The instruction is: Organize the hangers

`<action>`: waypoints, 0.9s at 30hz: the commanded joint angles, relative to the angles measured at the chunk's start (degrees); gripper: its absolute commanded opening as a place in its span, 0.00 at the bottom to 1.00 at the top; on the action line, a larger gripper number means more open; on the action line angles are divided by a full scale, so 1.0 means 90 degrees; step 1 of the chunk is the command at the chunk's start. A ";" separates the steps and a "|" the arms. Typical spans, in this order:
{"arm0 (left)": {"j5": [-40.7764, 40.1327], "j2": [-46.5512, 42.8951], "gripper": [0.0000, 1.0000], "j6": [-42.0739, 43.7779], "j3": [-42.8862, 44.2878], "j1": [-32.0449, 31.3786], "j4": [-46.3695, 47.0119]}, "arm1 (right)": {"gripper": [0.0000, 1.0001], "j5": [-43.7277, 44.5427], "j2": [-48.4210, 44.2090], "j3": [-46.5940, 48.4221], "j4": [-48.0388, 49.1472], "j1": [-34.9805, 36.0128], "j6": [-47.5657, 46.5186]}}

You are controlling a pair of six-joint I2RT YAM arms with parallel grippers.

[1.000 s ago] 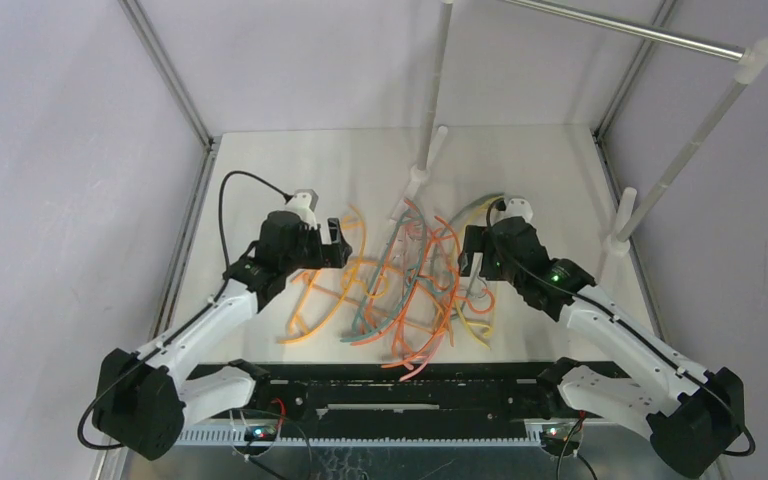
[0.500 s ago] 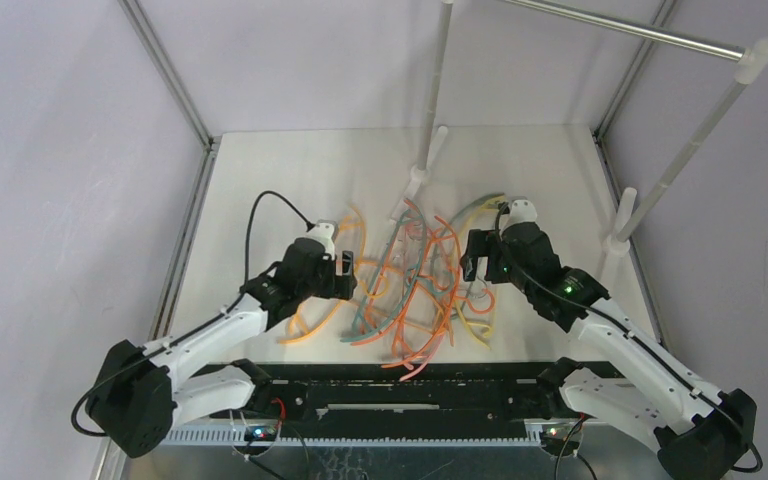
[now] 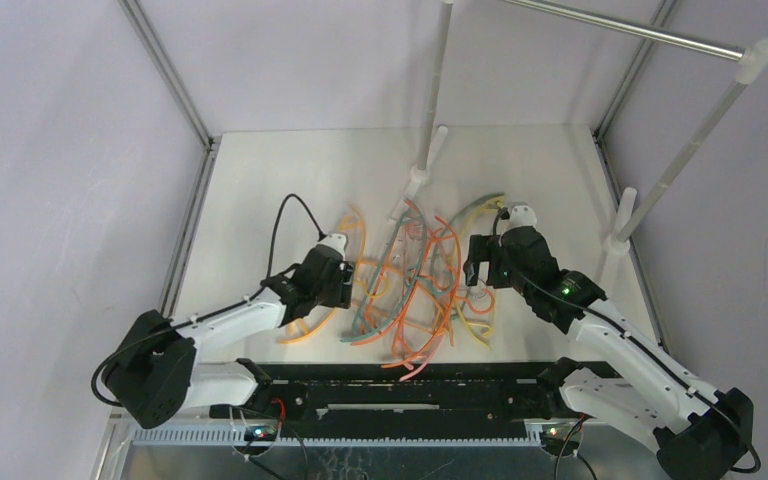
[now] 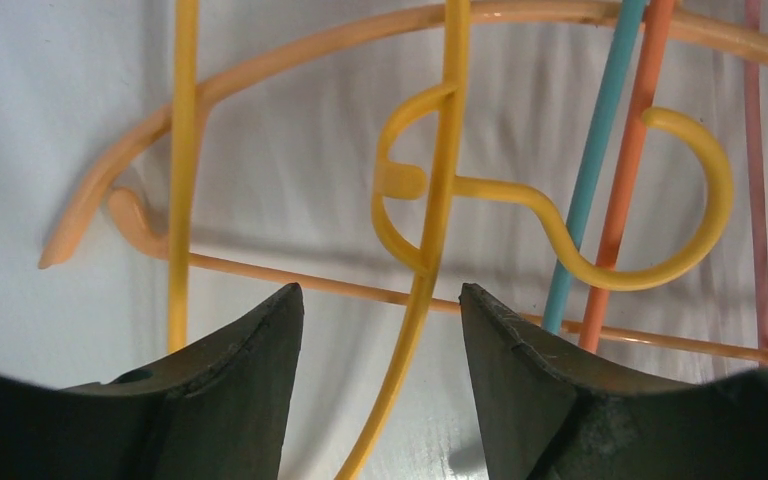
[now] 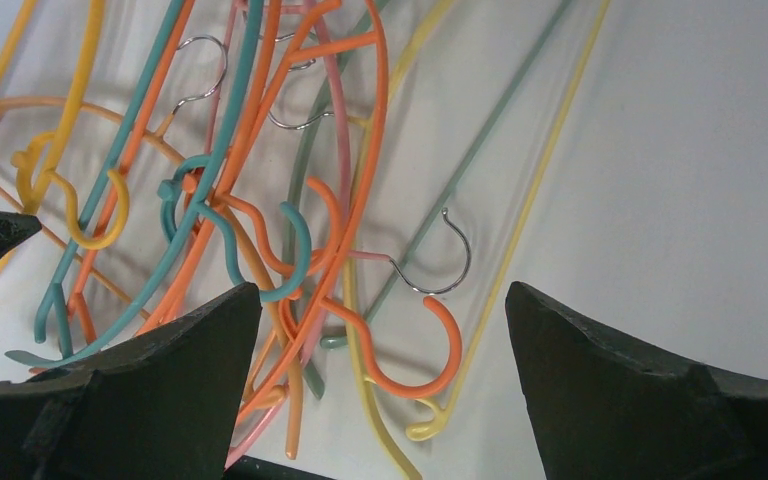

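A tangled pile of thin plastic hangers (image 3: 410, 290) in orange, yellow, teal, pale green and pink lies flat on the white table (image 3: 260, 190). My left gripper (image 3: 343, 282) is low at the pile's left edge, open, its jaws either side of a yellow hanger (image 4: 430, 250) without touching it. My right gripper (image 3: 475, 272) hovers over the pile's right side, open wide and empty. In the right wrist view an orange hook (image 5: 430, 345) lies below between its fingers, with teal (image 5: 210, 200) and pale yellow (image 5: 520, 220) hangers around it.
A clothes rack stands at the back: a white pole (image 3: 430, 110) behind the pile, another (image 3: 680, 150) at the right, and a steel bar (image 3: 620, 30) across the top. Metal frame rails (image 3: 185, 260) edge the table. A black cable (image 3: 285, 215) loops above my left arm.
My left gripper has moved nearer, toward the near-left edge of the pile, and lowered over the yellow hanger. My right gripper has shifted slightly nearer. The hangers have not moved.
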 commanded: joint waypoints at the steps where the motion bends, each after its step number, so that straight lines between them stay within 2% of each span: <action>1: 0.0045 0.0088 0.64 0.0057 0.0143 -0.0159 0.0178 | 1.00 0.0112 -0.0101 -0.0034 0.0087 -0.0082 0.0050; 5: 0.0193 0.0237 0.61 0.0061 0.0102 -0.0206 0.0296 | 1.00 0.0111 -0.0083 -0.0086 0.0101 -0.0184 0.0080; 14: 0.0226 0.1048 0.45 0.0030 0.0117 -0.0267 0.0772 | 1.00 -0.0076 -0.0091 -0.0139 0.0069 -0.0363 0.0044; 16: 0.0262 0.1253 0.36 0.0037 0.0170 -0.0265 0.0822 | 0.99 -0.0092 -0.0091 -0.0140 0.0061 -0.0394 0.0038; 19: 0.0319 0.1514 0.08 0.0069 0.0236 -0.0275 0.0823 | 0.99 -0.0093 -0.0101 -0.0146 0.0022 -0.0443 0.0045; 20: 0.0345 0.1555 0.02 0.0089 0.0244 -0.0278 0.0824 | 0.99 -0.0087 -0.0108 -0.0165 0.0017 -0.0463 0.0047; 27: 0.0386 0.1108 0.00 0.0319 0.0531 -0.0278 0.0176 | 0.98 -0.0127 -0.0149 -0.0207 0.0043 -0.0589 0.0038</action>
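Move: Almost straight below the left hand, some 3 cm down and 1 cm ahead and right, lies the yellow hanger's curved arm, just behind its small loop. From that hand, this hanger's straight bar runs about 5 cm left and 1 cm ahead. A teal hanger's bar lies 5 cm right and 1 cm ahead, the peach hanger's curved arm crosses 5 cm ahead. From the right hand, the yellow arm is roughly 20 cm left, level, 14 cm lower. Sinking nearly 3 cm onto the yellow hanger with the part-open fingers astride its curved arm, the left hand shuts them and pinches the arm just behind the small loop, then shifts about 2 cm right and a little forward, holding it low. The right hand, still open and empty, drifts 2 cm right and slightly down. ##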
